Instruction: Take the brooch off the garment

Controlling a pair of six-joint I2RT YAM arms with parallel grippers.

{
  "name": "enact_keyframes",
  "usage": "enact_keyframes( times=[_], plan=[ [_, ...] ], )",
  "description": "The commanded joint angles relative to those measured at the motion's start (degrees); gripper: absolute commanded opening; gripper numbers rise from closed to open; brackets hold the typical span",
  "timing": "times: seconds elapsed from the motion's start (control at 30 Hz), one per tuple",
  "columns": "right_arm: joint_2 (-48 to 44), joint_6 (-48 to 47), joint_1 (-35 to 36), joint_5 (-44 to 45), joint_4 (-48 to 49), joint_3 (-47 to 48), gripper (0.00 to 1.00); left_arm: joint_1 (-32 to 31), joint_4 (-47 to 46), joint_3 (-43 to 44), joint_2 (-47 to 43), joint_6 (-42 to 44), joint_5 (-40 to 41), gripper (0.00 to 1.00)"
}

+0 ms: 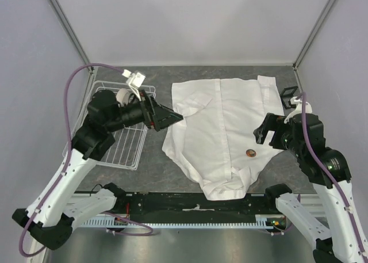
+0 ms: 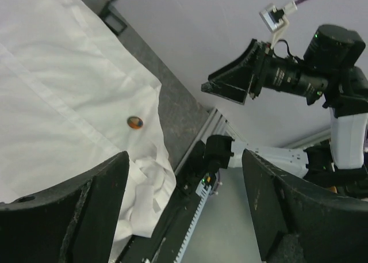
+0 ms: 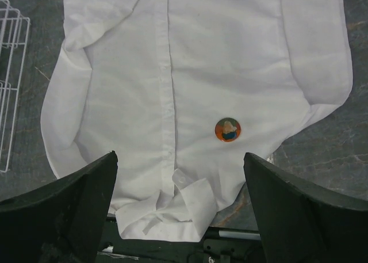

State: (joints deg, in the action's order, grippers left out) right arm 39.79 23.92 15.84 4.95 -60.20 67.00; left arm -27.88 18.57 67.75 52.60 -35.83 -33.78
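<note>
The garment (image 1: 218, 125) is a white button-front shirt spread flat on the grey table, collar toward the near edge. The brooch (image 1: 250, 153), a small round coppery disc, sits on the cloth near the shirt's right side; it also shows as the brooch (image 3: 228, 129) and the brooch (image 2: 134, 122). My right gripper (image 1: 259, 134) hovers open well above and right of it, nothing between its fingers (image 3: 299, 205). My left gripper (image 1: 175, 118) hangs open over the shirt's left sleeve edge, holding nothing, its fingers (image 2: 69, 211) wide apart.
A white wire rack (image 1: 123, 142) lies on the table at the left, under the left arm. A small black wire stand (image 1: 288, 94) sits just past the shirt's far right corner. The black mounting rail (image 1: 195, 202) runs along the near edge.
</note>
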Motion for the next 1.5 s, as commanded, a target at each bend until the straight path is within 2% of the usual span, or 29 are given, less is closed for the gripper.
enact_keyframes(
  times=[0.0,0.23,0.3,0.4,0.47,0.53,0.63,0.73,0.77,0.87,1.0,1.03,1.3,1.47],
  plan=[
    [-1.2,2.0,-0.19,-0.82,1.23,-1.96,0.98,-7.62,0.59,-1.82,3.38,1.38,7.14,0.84],
    [0.02,6.04,-0.19,-0.2,0.62,-7.49,0.98,-20.18,-1.42,-1.83,14.36,1.38,12.86,0.78],
    [1.25,8.15,-0.19,-0.38,0.09,-9.95,0.98,-23.7,-1.87,-0.95,19.11,0.94,14.52,0.7],
    [1.52,10.61,-0.19,0.05,0.79,-13.2,0.98,-27.84,-3.62,-0.77,24.73,-0.37,17.86,0.64],
    [1.43,12.02,-0.28,1.37,1.58,-15.83,0.98,-29.77,-6.6,-0.95,27.98,-1.34,17.61,0.56],
    [1.6,13.78,-0.28,1.82,2.02,-17.69,0.98,-30.74,-7.93,-0.69,32.38,-1.95,17.34,0.52],
    [2.48,16.41,-0.19,2.25,2.98,-21.2,0.97,-32.06,-11.0,-0.86,37.11,-2.66,17.7,0.5],
    [2.57,17.82,-0.19,2.17,6.05,-25.33,0.88,-32.68,-12.24,0.98,43.0,-2.75,16.64,0.5],
    [2.66,18.09,-0.19,1.99,7.98,-27.17,0.79,-32.77,-12.24,1.68,44.33,-2.75,16.21,0.48],
    [3.97,18.35,-0.19,-0.81,12.2,-30.25,0.61,-32.94,-12.24,3.62,48.12,-3.36,15.67,0.46],
    [7.57,17.92,-0.19,-6.16,16.17,-32.72,0.52,-32.94,-13.29,3.8,49.62,-3.72,16.29,0.45],
    [8.54,17.57,-0.19,-7.22,17.22,-33.25,0.47,-32.94,-13.38,3.71,49.79,-3.72,16.55,0.45],
    [15.93,15.98,-0.19,-12.41,22.15,-34.74,0.49,-32.77,-14.7,3.36,53.57,-2.84,19.01,0.45],
    [14.28,19.22,-0.19,-13.74,20.66,-37.73,0.49,-32.68,-14.79,4.32,54.8,-1.96,20.15,0.45]
  ],
)
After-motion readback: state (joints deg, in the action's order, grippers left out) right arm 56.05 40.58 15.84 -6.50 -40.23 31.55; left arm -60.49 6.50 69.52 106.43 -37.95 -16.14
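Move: Below and close to straight under the right hand lies the brooch, about 25 cm down, 2 cm ahead and 2 cm left. The garment's button strip runs level with it, some 8 cm to its left, and the bunched hem sits roughly 10 cm nearer the base than the brooch and 5 cm to its left. From the left hand the brooch is about 29 cm right, 1 cm ahead and 37 cm down. Swooping down some 32 cm and right about 21, the left hand heads in over the garment towards the brooch, its fingers tilting downward and narrowing to about half open. The right hand sinks about 23 cm, tipping its fingers steeply down, half closes late, and veers a little left just before the end; neither grips anything. ##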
